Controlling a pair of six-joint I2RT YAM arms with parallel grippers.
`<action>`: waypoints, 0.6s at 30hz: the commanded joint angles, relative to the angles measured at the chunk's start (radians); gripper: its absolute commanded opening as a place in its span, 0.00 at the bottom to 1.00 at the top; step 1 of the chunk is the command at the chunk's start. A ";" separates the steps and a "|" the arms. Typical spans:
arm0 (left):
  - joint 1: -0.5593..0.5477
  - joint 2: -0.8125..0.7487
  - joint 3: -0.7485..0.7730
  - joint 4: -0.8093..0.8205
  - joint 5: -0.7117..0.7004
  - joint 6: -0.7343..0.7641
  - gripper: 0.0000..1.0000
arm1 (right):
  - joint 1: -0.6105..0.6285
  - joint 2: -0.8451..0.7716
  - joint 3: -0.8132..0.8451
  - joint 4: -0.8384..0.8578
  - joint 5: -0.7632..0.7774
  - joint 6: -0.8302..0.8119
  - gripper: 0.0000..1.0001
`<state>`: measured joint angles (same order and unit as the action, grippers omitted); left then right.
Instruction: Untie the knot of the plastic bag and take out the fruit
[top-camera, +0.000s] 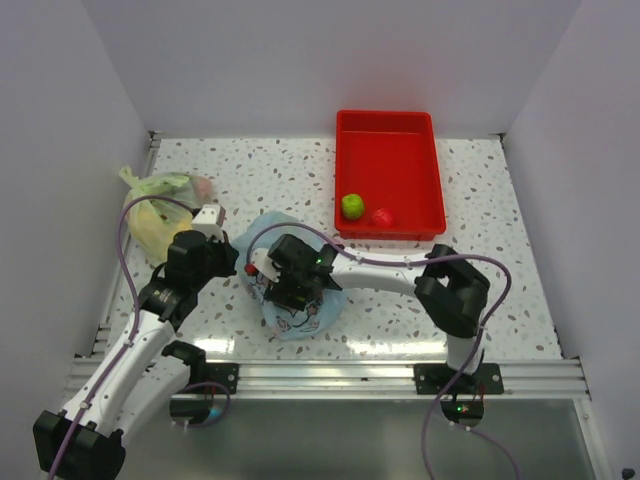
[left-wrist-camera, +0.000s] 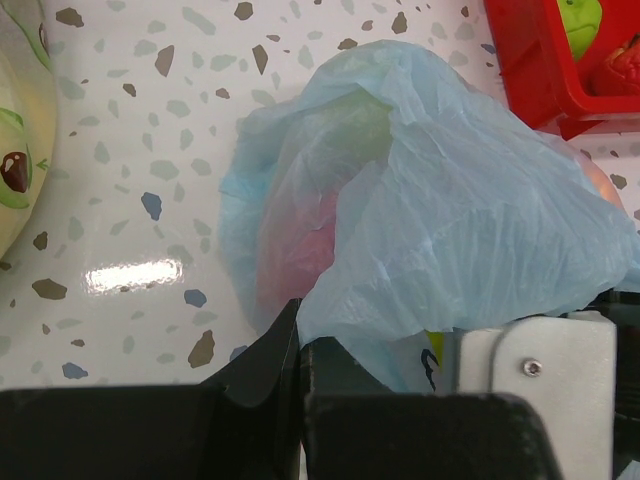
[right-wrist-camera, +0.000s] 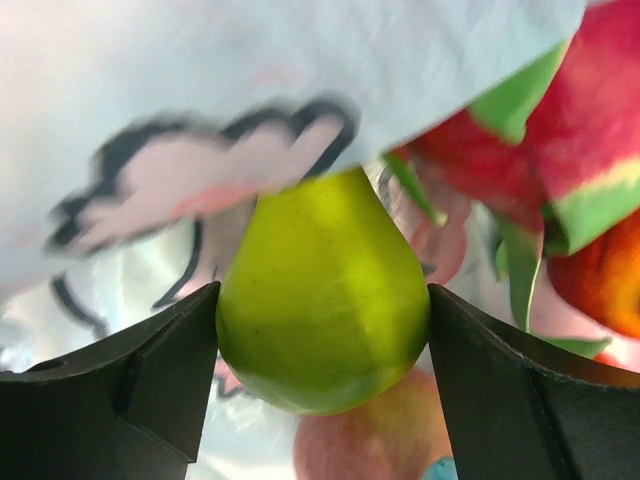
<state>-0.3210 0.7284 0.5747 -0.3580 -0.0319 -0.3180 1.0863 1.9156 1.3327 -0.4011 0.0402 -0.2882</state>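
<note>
The light blue plastic bag lies between the arms with its mouth held up. The knot is out of view. My left gripper is shut, pinching the bag's edge and lifting the film. My right gripper reaches inside the bag; both fingers press the sides of a green pear-shaped fruit. Around it lie a pink dragon fruit, a pinkish peach and an orange fruit. Printed bag film hangs over the pear. From above, the right gripper is buried in the bag.
A red tray at the back right holds a green fruit and a red one. A yellow-green bag lies at the left, close to my left arm. White walls enclose the speckled table.
</note>
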 joint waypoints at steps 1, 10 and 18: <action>0.007 0.000 0.002 0.034 0.015 0.023 0.00 | 0.000 -0.137 -0.010 -0.004 -0.037 0.021 0.32; 0.007 0.003 0.002 0.033 0.018 0.023 0.00 | 0.001 -0.335 -0.013 -0.015 -0.071 0.058 0.30; 0.007 0.000 0.002 0.034 0.017 0.023 0.00 | -0.049 -0.460 0.005 0.096 -0.180 0.152 0.28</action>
<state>-0.3210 0.7311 0.5747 -0.3573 -0.0292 -0.3180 1.0630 1.5055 1.3106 -0.3809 -0.0669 -0.1978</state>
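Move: The right hand already grips the pear inside the bag; the red box it is bound for has its middle about 28 cm ahead and 26 cm to the right, roughly level. In the box, the green fruit lies about 20 cm ahead and 18 cm right. In the bag, the dragon fruit sits some 6 cm ahead and 2 cm left. From the left hand, the box is about 24 cm ahead, 33 cm right and 11 cm lower. Keeping its grip, the right hand lifts the pear about 17 cm, fingertips swinging some 25 degrees outward to its left. ##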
